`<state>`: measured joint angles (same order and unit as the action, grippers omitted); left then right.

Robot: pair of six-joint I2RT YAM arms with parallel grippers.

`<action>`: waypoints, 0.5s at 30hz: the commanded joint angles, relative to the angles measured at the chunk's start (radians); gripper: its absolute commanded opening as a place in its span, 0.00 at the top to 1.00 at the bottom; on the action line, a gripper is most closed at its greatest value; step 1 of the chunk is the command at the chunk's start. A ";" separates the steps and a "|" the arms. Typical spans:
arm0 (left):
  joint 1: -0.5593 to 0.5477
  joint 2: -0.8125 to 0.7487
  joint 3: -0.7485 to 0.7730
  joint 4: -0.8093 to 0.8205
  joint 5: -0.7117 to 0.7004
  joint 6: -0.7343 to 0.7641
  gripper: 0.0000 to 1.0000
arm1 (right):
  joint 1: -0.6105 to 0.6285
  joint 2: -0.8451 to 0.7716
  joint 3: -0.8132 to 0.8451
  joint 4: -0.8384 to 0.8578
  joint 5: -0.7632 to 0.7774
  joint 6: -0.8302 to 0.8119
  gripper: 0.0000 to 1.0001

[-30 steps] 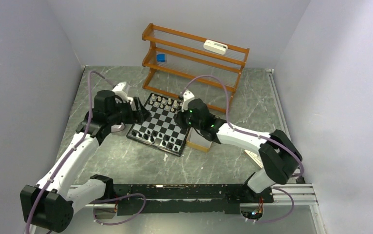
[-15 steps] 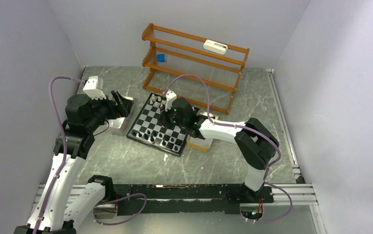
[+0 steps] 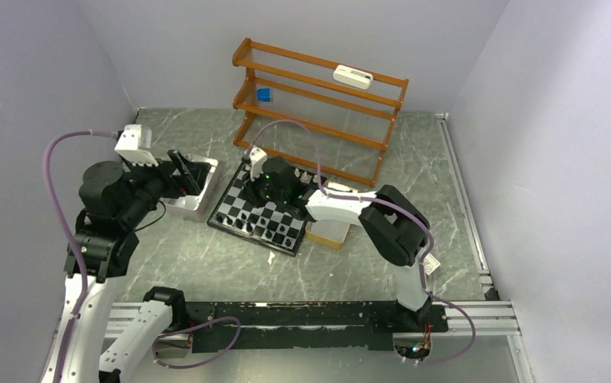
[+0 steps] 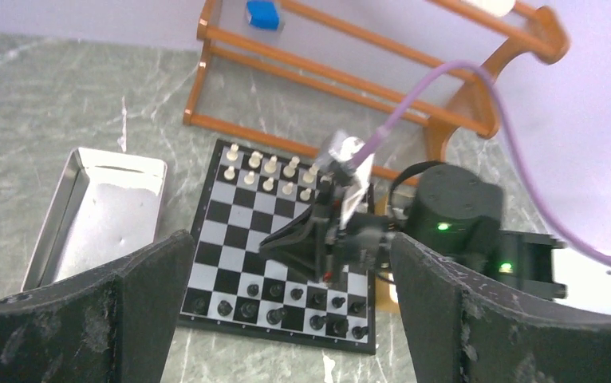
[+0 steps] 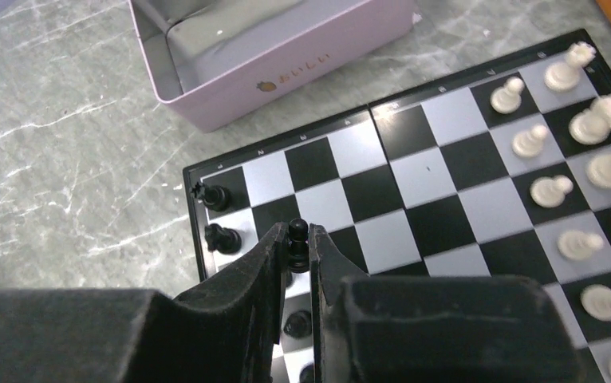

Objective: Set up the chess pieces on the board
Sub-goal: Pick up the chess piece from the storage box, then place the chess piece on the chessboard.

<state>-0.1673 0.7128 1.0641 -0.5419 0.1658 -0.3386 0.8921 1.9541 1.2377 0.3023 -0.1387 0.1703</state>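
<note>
The board [image 3: 248, 206] lies mid-table, with white chess pieces [image 3: 264, 165] along its far edge and black chess pieces [image 3: 256, 229] along its near edge. My right gripper [image 3: 265, 182] hovers over the board's left part, shut on a black pawn [image 5: 297, 244] above squares beside the black rows [image 5: 221, 237]. White pieces [image 5: 557, 191] stand at the right of that view. My left gripper [image 3: 184, 172] is raised to the left of the board, over the tin, open and empty, with its fingers [image 4: 87, 311] framing the board [image 4: 238, 231].
An open metal tin [image 3: 199, 195] sits just left of the board and shows pink-sided in the right wrist view [image 5: 286, 56]. A small tan box [image 3: 328, 234] lies at the board's right corner. A wooden rack [image 3: 318, 96] stands behind.
My left arm has pulled back left and up from the board, its jaws widening. The right gripper has slid left across the board, still shut.
</note>
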 commanded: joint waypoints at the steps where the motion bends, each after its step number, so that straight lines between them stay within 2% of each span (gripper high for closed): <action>1: 0.005 -0.023 0.056 -0.038 0.043 -0.014 0.03 | 0.034 0.068 0.089 0.005 0.004 -0.054 0.81; 15: -0.015 -0.035 0.092 -0.074 0.015 0.011 0.03 | 0.075 0.225 0.250 -0.018 0.017 -0.089 0.80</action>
<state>-0.1741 0.6842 1.1191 -0.5911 0.1795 -0.3397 0.9585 2.1399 1.4433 0.2775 -0.1272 0.1051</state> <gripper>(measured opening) 0.971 0.197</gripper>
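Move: About 7 cm to the right hand's left, 1 cm back and 5 cm below lies the empty second-row square at the board's left edge, the likely place for the black pawn it holds. The black rook stands about 1 cm left of that square and 2 cm nearer; the nearest standing black pawn, 5 cm to its right and 2 cm back. The metal tray's middle is 14 cm left of the hand, 4 cm ahead. From the empty left hand, the square lies roughly 6 cm ahead, 2 cm right and 28 cm down. Keeping the black pawn pinched in its barely open fingers, the right hand carries it about 5.5 cm left over the board towards the empty second-row square near the left edge, sinking some 2 cm and swinging about 5 degrees counter-clockwise. The left hand, wide open, lifts about 2 cm and backs off 1.5 cm. ##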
